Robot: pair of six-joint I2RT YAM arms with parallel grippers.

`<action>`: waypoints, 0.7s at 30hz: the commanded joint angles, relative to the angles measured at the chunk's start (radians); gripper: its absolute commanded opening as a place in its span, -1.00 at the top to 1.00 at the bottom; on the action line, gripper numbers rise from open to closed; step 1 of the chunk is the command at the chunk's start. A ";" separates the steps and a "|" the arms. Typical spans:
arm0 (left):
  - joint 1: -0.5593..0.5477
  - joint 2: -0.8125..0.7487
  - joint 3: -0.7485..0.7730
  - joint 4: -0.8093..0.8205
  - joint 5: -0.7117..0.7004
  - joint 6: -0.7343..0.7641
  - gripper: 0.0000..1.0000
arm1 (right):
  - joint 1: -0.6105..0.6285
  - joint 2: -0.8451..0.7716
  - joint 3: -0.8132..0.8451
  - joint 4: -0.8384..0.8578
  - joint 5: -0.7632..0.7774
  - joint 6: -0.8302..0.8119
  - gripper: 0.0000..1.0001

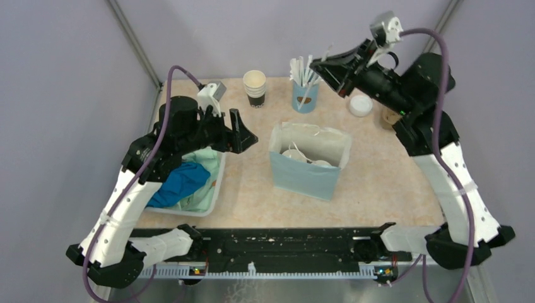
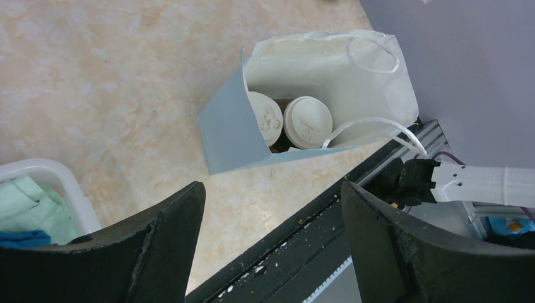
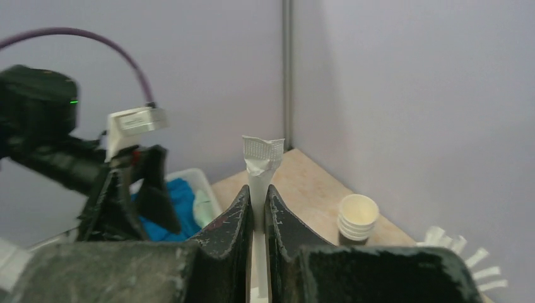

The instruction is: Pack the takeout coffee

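Note:
Two takeout coffee cups (image 2: 306, 122) with white lids stand side by side inside the light blue paper bag (image 2: 224, 136), which is upright at mid-table (image 1: 303, 177). My left gripper (image 2: 272, 186) is open and holds nothing. It hovers left of the bag, above the white bin (image 1: 245, 129). My right gripper (image 3: 257, 192) is shut on a thin white stick (image 3: 262, 158) that pokes out past its fingertips. It is raised at the back of the table, well above the blue cup of sticks (image 1: 320, 65).
A light blue cup of white sticks (image 1: 305, 95) and a stack of lidless paper cups (image 1: 255, 87) stand at the back. A round white lid (image 1: 361, 105) and a brown cup (image 1: 388, 117) sit at back right. The white bin (image 1: 213, 197) at left holds blue and green cloths.

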 commanded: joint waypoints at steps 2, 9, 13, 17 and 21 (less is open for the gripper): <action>0.003 -0.024 -0.028 0.021 0.064 -0.025 -0.69 | 0.008 -0.079 -0.182 0.093 -0.262 0.131 1.00; 0.003 -0.024 -0.044 0.028 0.084 -0.043 -0.69 | 0.021 -0.089 -0.329 0.042 -0.271 -0.081 1.00; 0.002 -0.016 -0.038 0.027 0.079 -0.046 -0.69 | 0.027 -0.063 -0.366 -0.072 -0.197 -0.264 1.00; 0.003 -0.017 -0.043 0.027 0.066 -0.053 -0.68 | 0.027 -0.091 -0.456 -0.051 -0.069 -0.393 1.00; 0.003 -0.007 -0.047 0.038 0.058 -0.063 -0.68 | 0.027 -0.103 -0.513 0.019 -0.021 -0.447 1.00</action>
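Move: Below the right hand, which already pinches a white straw high in the air, the open paper bag has its middle some 42 cm down, about 3 cm ahead and 2 cm to the right. The straw cup stands about 30 cm ahead and 2 cm right of that hand, and the paper cup stack some 32 cm ahead and 18 cm left, both about 45 cm lower. From the left hand the bag lies about 11 cm ahead, 19 cm right and 24 cm down. Bringing the straw down to the bag's mouth, the right hand first finishes its backward swing of some 5 cm, then sinks about 20 cm, easing forward again by about as much. Its fingers tip down some 25 degrees on the way, from pointing slightly up to slightly below level, and stay shut on the straw. ##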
